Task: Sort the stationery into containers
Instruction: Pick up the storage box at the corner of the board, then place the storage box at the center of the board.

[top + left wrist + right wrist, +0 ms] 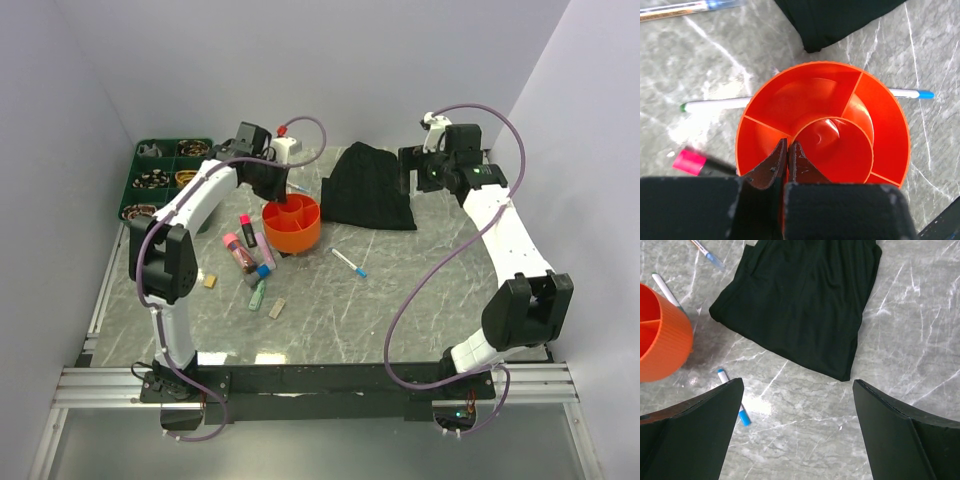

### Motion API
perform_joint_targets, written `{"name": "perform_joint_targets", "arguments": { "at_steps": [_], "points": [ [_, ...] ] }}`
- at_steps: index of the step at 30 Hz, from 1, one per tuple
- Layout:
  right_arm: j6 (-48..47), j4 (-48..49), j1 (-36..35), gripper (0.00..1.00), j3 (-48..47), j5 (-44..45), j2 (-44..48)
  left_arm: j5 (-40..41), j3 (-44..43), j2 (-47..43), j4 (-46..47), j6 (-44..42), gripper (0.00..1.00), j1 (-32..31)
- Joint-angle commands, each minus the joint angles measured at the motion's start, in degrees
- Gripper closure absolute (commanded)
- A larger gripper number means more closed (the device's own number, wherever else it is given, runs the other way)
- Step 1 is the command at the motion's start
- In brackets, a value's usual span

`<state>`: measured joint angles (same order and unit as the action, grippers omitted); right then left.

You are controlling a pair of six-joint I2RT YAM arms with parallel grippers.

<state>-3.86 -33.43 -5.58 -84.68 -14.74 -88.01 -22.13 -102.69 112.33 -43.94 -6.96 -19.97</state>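
The orange tub (292, 226) with inner dividers is held up above the table, and no item shows in its compartments (822, 125). My left gripper (788, 144) is closed on its inner wall, holding it. A green-capped pen (715, 104) lies partly hidden behind the tub. A pink marker (690, 162) lies beside it. Several markers (250, 255) and two tan erasers (277, 308) lie left of the tub. A blue-capped pen (349, 263) lies to its right. My right gripper (797, 382) stands open above bare table near the black fabric. The green tray (165, 175) sits back left.
The black fabric heap (370, 188) lies behind and right of the tub (800, 305). The tray holds coiled rubber bands (152, 180). One more pen (707, 252) lies beyond the fabric's left corner. Walls close in the table on the left, back and right.
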Motion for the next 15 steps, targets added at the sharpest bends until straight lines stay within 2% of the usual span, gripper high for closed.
{"name": "perform_joint_targets", "arguments": {
  "at_steps": [1, 7, 15],
  "points": [
    [0.43, 1.53, 0.57, 0.02, 1.63, -0.73, 2.05, -2.66, 1.01, -3.97, 6.94, -1.47, 0.99, -2.79],
    [0.34, 1.53, 1.19, 0.02, 3.12, -0.46, 3.71, -3.36, -1.54, -0.80, 7.91, -1.22, 0.99, -5.34],
    [0.69, 1.88, 3.12, 0.02, 6.46, 0.50, 6.18, -9.41, -14.54, 5.79, 5.45, -1.39, 0.99, -9.30]
  ]
}}
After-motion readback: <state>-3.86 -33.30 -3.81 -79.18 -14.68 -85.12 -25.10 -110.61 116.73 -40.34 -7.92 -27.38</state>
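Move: The orange storage box already hangs from the left fingers, held at its inner divider; the open right gripper, towards which it is carried, is about 28 cm to the right, level ahead and 8 cm higher. The black cloth is some 14 cm ahead and 20 cm right, the blue-capped marker 8 cm back and 15 cm right, both roughly 15 cm below. From the right hand, the box lies about 26 cm left, 3 cm back and 12 cm below. Keeping its pinch on the divider, the left hand carries the orange storage box about 8 cm to the right towards the open right gripper, speeding up and turning some 10 degrees clockwise as it first dips slightly and then rises to finish a couple of centimetres higher. The right hand, empty with its fingers wide open, sinks about 2 cm and then eases back and to its right by roughly 1.5 cm each way, touching nothing. ##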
